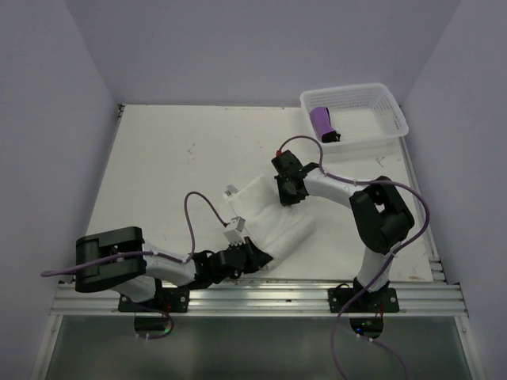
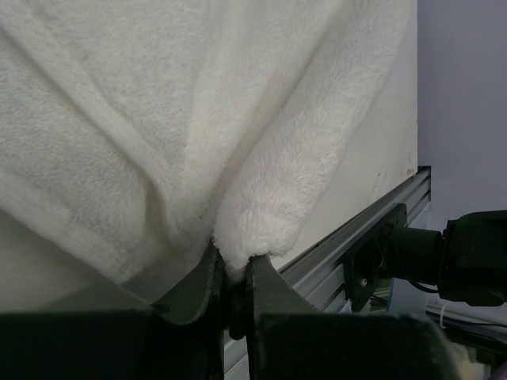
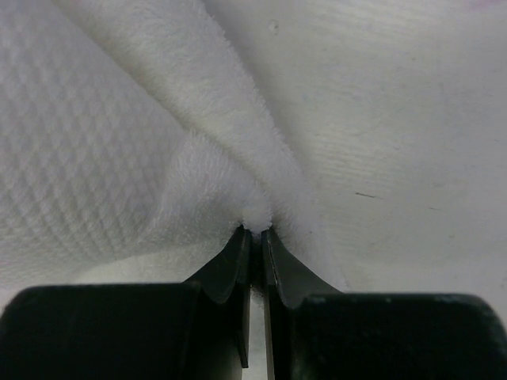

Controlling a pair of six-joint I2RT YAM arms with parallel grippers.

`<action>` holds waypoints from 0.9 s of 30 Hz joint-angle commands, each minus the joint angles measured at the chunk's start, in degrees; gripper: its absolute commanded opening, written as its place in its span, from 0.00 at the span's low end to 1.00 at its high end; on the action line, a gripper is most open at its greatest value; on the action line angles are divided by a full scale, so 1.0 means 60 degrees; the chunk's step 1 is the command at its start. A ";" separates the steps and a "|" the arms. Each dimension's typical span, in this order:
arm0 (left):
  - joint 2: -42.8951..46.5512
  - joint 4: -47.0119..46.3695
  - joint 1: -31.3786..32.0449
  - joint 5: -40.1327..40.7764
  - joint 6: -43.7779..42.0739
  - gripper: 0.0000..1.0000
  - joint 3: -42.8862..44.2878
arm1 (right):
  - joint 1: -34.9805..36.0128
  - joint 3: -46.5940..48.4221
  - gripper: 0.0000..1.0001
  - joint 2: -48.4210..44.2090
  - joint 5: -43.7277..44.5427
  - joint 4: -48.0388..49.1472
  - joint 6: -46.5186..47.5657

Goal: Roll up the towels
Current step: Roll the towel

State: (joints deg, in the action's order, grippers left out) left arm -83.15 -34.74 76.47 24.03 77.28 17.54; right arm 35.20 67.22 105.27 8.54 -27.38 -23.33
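The large white towel (image 1: pixel 269 218) lies crumpled near the table's middle front. My left gripper (image 1: pixel 255 257) is shut on its near corner, and white pile (image 2: pixel 269 198) bunches up between the pinching jaws (image 2: pixel 234 265). My right gripper (image 1: pixel 287 194) is shut on the towel's far edge, where a small tuft of towel (image 3: pixel 198 182) is squeezed between the jaws (image 3: pixel 256 232). The small purple towel (image 1: pixel 323 122) lies rolled in the white basket (image 1: pixel 388 119) at the back right.
The metal rail (image 1: pixel 261 297) runs along the table's near edge, just in front of my left gripper. The right arm's elbow (image 1: pixel 383 214) stands at the right of the towel. Walls close in the table on three sides.
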 commanded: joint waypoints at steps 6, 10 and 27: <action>-0.0408 0.0576 -0.0762 -0.1134 -0.2142 0.00 0.0006 | -0.0769 -0.0130 0.08 0.0281 0.1770 -0.0681 0.0022; -0.0642 0.0414 -0.0777 -0.1324 -0.2098 0.00 -0.0008 | -0.0828 0.0046 0.10 0.0428 0.1858 -0.0813 -0.0081; -0.1009 0.0326 -0.0777 -0.1456 -0.1951 0.00 0.0050 | -0.0945 0.0939 0.58 -0.0201 0.1741 -0.1720 0.0036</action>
State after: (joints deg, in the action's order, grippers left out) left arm -87.13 -40.27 71.64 17.54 67.68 18.61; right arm 30.46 70.15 105.82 14.50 -34.39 -24.34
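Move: I already pinch the towel in both hands. Its middle lies about 8 cm back and 6 cm to the left of my right hand, and some 13 cm ahead and 4 cm to the right of my left, at table level. The rolled purple towel is about 30 cm ahead and 11 cm to the right of my right hand, inside the white basket, whose middle is roughly 34 cm ahead and 20 cm right of that hand. I finish dragging the towel's far part to the right with my right hand, about 3 cm and slightly forward, then spread those fingers more than half open and let go, still easing right to some 5 cm in all, with a slight clockwise turn. My left hand keeps its pinch on the near end and goes forward about 1.5 cm before settling. ##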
